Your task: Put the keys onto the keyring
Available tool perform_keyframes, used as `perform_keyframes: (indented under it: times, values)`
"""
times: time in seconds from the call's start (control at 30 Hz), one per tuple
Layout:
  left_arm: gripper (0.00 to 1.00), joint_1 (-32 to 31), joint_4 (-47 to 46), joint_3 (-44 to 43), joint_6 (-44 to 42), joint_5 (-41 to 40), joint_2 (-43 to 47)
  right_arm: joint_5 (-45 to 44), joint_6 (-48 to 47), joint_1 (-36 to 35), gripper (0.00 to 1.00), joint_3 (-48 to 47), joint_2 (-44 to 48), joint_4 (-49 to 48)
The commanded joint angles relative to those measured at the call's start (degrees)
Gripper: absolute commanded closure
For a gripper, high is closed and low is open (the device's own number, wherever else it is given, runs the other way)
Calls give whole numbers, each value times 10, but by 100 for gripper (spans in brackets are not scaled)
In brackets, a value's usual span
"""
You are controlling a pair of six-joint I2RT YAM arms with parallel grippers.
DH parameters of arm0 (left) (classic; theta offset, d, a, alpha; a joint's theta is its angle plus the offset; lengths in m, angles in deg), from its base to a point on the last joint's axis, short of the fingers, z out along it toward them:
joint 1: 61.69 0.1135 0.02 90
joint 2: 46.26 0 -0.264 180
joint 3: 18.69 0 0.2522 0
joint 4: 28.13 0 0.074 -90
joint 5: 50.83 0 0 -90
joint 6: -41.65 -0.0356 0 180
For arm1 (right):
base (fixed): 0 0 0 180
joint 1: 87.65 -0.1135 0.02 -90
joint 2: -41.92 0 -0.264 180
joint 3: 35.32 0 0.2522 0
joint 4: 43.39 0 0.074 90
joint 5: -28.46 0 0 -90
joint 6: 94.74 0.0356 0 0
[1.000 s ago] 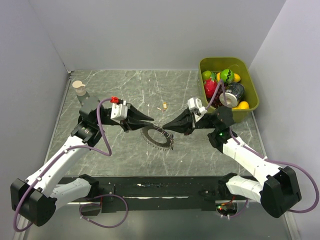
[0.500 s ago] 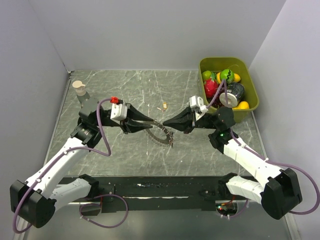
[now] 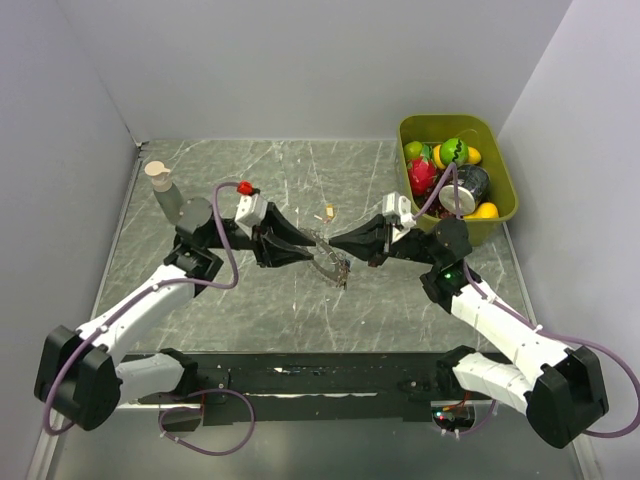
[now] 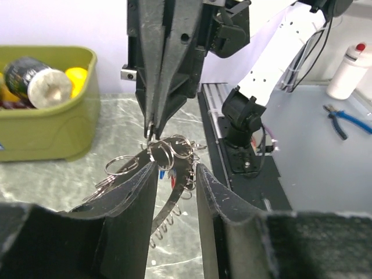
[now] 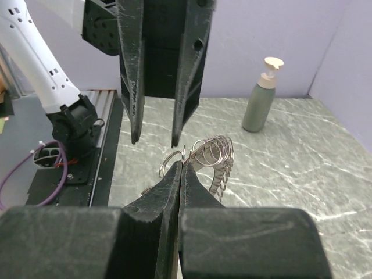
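The keyring point(image 3: 333, 266) hangs tilted above the table between both arms, a thin metal band fringed with small split rings. My right gripper point(image 3: 334, 243) is shut on its upper edge; in the right wrist view its jaws point(image 5: 182, 165) pinch the keyring point(image 5: 216, 152) at the tip. My left gripper point(image 3: 306, 243) faces it, open. In the left wrist view the keyring point(image 4: 168, 200) passes through the gap of the left gripper point(image 4: 177, 167) without being squeezed. A tiny tan key point(image 3: 328, 211) lies loose on the table behind the ring.
A green bin point(image 3: 506, 205) with toy fruit and a can stands at the back right. A grey pump bottle point(image 3: 158, 178) stands at the back left. The arms' black base rail point(image 3: 320, 378) runs along the near edge.
The keyring is still up off the table, held by the right gripper. The left arm has shifted slightly, and its jaws have widened.
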Motion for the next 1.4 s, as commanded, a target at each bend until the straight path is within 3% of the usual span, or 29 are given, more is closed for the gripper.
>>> perform_keyframes:
  times: [0.0, 0.2, 0.47, 0.6, 0.7, 0.83, 0.93, 1.0, 1.13, 1.17, 1.2, 1.27, 1.37]
  values:
    - [61, -9, -60, -22, 55, 14, -30, -24, -23, 1, 100, -3, 25, -13]
    - [62, -17, -29, -44, 40, 8, -54, -30, -36, 0, 100, -2, 36, 2]
    - [66, -24, -73, -55, 75, 1, -79, -41, -55, -9, 100, -2, 38, 26]
    - [79, -34, -19, -76, 34, -5, -92, -50, -73, -16, 100, -2, 40, 41]
    - [98, -36, 14, -88, 8, -7, -96, -54, -77, -20, 100, 0, 42, 53]
    - [99, -35, 144, -127, -86, -16, -96, -73, -78, -19, 100, 10, 46, 78]
    - [99, -36, 288, -162, -228, -24, -105, -76, -69, -19, 100, 29, 45, 96]
    - [99, -36, 396, -179, -279, -31, -113, -78, -61, -20, 100, 39, 46, 100]
    - [99, -36, 546, -227, -408, -59, -127, -74, -48, -18, 87, 53, 59, 127]
    - [99, -36, 571, -235, -429, -66, -132, -80, -55, -18, 75, 50, 63, 140]
    - [99, -37, 620, -244, -448, -75, -135, -84, -55, -18, 70, 46, 67, 152]
    - [99, -38, 640, -258, -469, -112, -134, -95, -86, -19, 57, 34, 78, 184]
    - [99, -44, 650, -269, -476, -147, -126, -114, -121, -17, 47, 10, 86, 232]
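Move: The right hand holds the keyring's upper rim pinched in its shut fingers. The left hand hovers half open in front of it, that rim about 3 cm to its right, 2 cm ahead and 1 cm lower. The keys already on the keyring hang some 7 cm to the left hand's right, 4 cm back and 10 cm below. The yellow key lies on the table about 12 cm ahead of the left hand, 4 cm to its right and 15 cm below. From the right hand, the rim spot to be taken over is about 1 cm to its left, at the same height and level with it. The left fingers close on the keyring's rim beside the right fingertips, after easing about 3 cm right and 2 cm forward. Both hands then sink together some 6 cm, the left also edging forward and tipping its fingers down by about 25 degrees. Late in that descent the right fingers open and let go, staying either side of the hanging band. ##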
